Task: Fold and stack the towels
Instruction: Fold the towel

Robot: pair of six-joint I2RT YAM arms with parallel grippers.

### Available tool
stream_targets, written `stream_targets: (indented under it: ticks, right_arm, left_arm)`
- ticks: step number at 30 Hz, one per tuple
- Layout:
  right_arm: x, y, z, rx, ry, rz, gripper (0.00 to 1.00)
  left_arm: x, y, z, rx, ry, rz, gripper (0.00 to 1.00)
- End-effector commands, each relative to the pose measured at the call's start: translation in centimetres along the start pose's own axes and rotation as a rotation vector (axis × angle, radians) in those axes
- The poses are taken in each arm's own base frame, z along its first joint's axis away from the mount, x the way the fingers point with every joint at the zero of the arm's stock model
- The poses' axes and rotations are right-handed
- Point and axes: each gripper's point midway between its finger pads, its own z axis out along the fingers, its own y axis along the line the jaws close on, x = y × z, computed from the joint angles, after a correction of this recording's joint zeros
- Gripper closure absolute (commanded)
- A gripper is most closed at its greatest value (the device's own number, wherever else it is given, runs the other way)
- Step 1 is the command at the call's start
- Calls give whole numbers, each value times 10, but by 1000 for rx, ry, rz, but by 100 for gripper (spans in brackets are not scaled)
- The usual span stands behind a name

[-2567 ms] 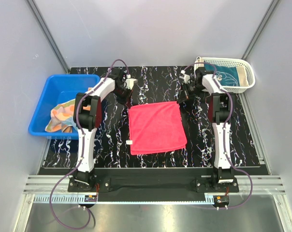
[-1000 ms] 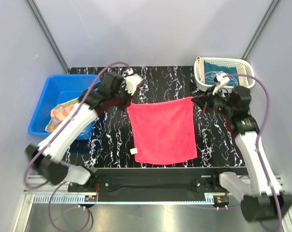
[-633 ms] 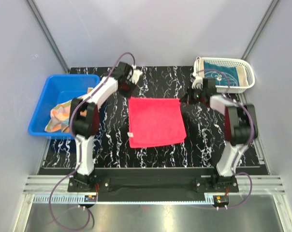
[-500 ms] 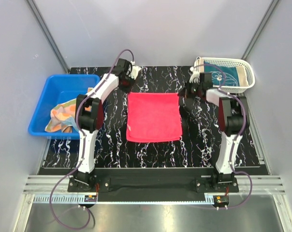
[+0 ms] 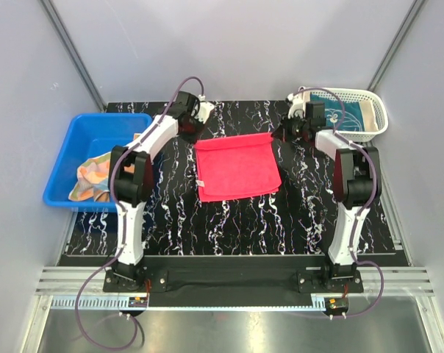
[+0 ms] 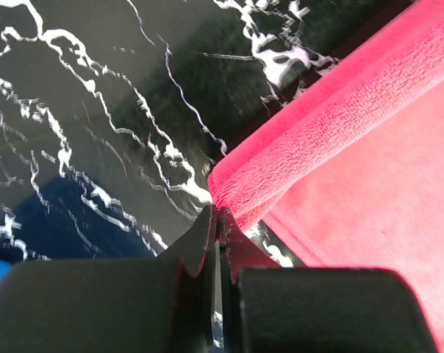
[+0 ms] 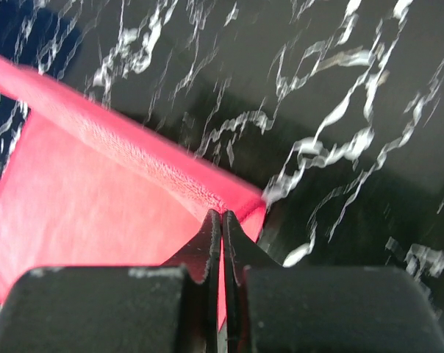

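Note:
The pink-red towel (image 5: 237, 169) lies mid-table with its far edge raised. My left gripper (image 5: 195, 138) is shut on its far left corner, and my right gripper (image 5: 277, 135) is shut on its far right corner. In the left wrist view the closed tips (image 6: 217, 214) pinch the rolled red edge (image 6: 332, 125). In the right wrist view the closed tips (image 7: 222, 215) pinch the towel corner (image 7: 97, 198). A teal towel (image 5: 347, 112) lies in the white basket. An orange-peach towel (image 5: 93, 178) is crumpled in the blue bin.
The blue bin (image 5: 82, 121) stands at the table's left edge. The white basket (image 5: 380, 125) sits at the far right corner, just behind my right gripper. The black marbled tabletop (image 5: 237, 228) shows in front of the towel.
Both grippers have carried the towel's far corners toward the back of the table. The towel's near edge has slid away from the arm bases, and the cloth looks shorter.

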Motion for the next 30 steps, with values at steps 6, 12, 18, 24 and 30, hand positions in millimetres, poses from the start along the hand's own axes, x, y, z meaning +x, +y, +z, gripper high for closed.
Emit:
stream_targets:
  ticks: [6,12,18,24,30]
  right_arm:
    - [-18,27,-49,14,-81,-204,100]
    - [4,33,-62,30,-48,-189,100]
    - [32,37,-75,54,9,-148,100]
    - [56,43,-90,84,66,-65,100]
    - [78,55,-102,91,117,39,100]
  left_arm:
    - [-18,-26,-61,-13,-110,52,100]
    - [-1,-57,-70,15,-57,60,100]
    - [38,-90,-77,46,17,64,100]
    - [60,-103,-83,67,42,48,100]
    - [84,-123,-83,106,74,36,100]
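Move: Both hands hold the red towel's far corners off the table. The near edge they bring them towards has its middle about 23 cm back and 20 cm right of the left hand, and 27 cm back and 15 cm left of the right, roughly 6 to 8 cm lower. The white tag lies about 16 cm back and 2 cm right of the left hand. From the right hand, the white basket is about 10 cm ahead and 30 cm to the right. Still pinching the red towel's far corners, both hands carry them back over the lying part towards its near edge, the left some 16 cm and the right about 13 cm. The left hand first arcs up about 4 cm, then sinks again; the right stays nearly level. The fingers stay shut. ##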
